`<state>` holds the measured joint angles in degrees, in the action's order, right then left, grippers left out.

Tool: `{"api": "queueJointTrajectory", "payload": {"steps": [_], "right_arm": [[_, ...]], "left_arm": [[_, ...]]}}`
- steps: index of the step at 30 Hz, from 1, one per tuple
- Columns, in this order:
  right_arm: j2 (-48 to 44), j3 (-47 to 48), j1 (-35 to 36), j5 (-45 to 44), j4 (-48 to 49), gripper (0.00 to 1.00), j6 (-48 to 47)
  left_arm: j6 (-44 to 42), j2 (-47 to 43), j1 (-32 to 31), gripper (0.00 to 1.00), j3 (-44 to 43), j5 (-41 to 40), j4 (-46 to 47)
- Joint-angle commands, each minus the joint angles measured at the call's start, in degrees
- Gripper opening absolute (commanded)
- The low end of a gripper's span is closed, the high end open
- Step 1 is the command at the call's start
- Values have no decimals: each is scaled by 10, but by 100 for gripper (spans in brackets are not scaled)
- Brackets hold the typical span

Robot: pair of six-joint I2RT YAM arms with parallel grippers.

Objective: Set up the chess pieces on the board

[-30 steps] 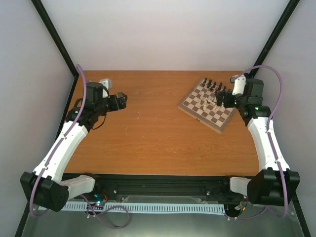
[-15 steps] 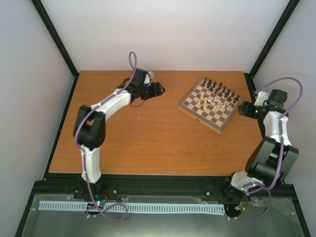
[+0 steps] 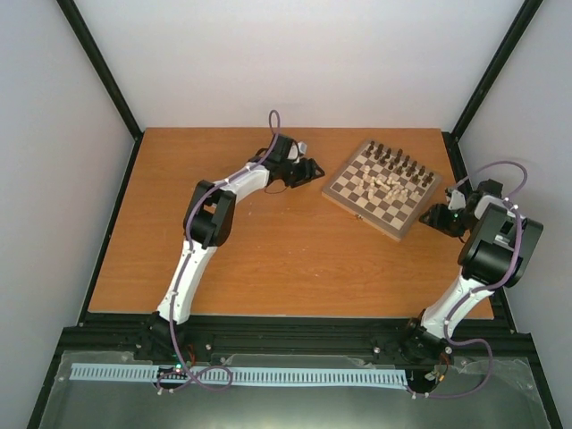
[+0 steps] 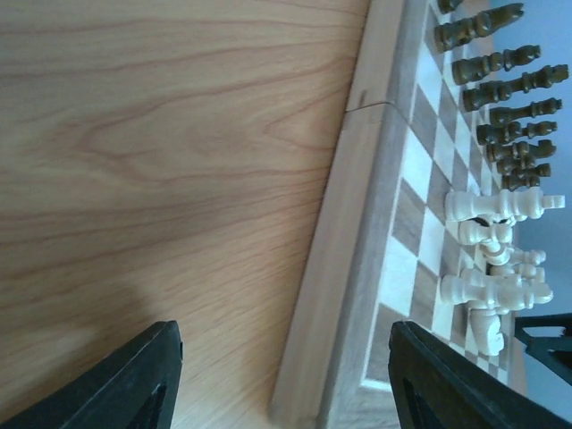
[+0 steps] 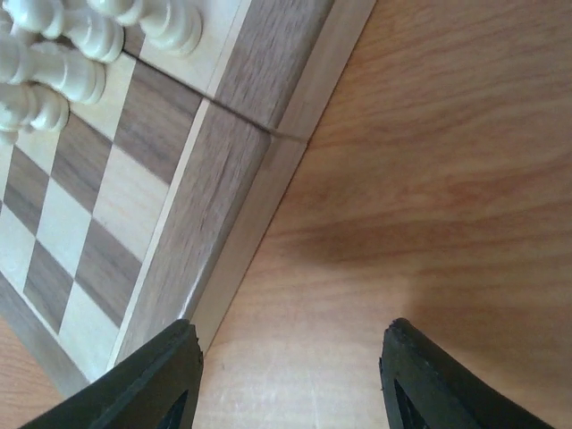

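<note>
The board lies turned at an angle on the table's far right. Dark chess pieces line its far edge, and cream chess pieces stand bunched near its middle. My left gripper is low at the board's left corner, open and holding nothing. In the left wrist view the board's border runs between the open left gripper, with dark pieces and cream pieces beyond. My right gripper is open beside the board's right edge, over bare table, near some cream pieces.
The orange-brown table is boxed in by pale walls and black frame posts at its back corners. The right arm is folded close to the table's right edge. A purple cable loops above the left wrist.
The left arm has swung from the table's far left across to the board's left corner. The right gripper has drawn back from over the board to the table beside its right edge.
</note>
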<state>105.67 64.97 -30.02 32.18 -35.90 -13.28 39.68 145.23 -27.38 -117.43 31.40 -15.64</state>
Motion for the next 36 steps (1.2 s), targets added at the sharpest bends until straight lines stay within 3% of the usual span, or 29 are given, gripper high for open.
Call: {"api": "queueJointTrajectory", "payload": {"steps": [1, 7, 17, 25, 36], "right_arm": [[47, 44, -6, 49, 2, 54, -4], [105, 84, -7, 87, 3, 52, 14], [150, 104, -4, 130, 17, 48, 31], [165, 107, 44, 122, -6, 36, -11], [139, 81, 98, 109, -55, 30, -79]], "left_arm": [[20, 42, -19, 65, -60, 30, -1], [25, 87, -37, 61, -115, 40, -22], [4, 90, -59, 46, -102, 47, -46], [-35, 15, -79, 39, 11, 23, -41], [-37, -152, -85, 38, 288, -17, 36]]}}
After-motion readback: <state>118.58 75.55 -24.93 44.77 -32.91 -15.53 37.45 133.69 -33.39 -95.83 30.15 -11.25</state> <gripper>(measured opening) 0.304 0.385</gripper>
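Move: From the left hand, the chess board's left corner lies about 4 cm back and 2 cm right, slightly below; its brass clasp is some 14 cm back and 11 cm right. From the right hand, the board's right rim is about 3 cm left, level fore and aft and just below; the white pieces lie some 9 cm ahead and 12 cm left, the dark pieces 17 cm ahead and 7 cm left. Left hand goes right, then back about 9 cm; right hand forward 6, then left, fingers narrowing onto board rims. ##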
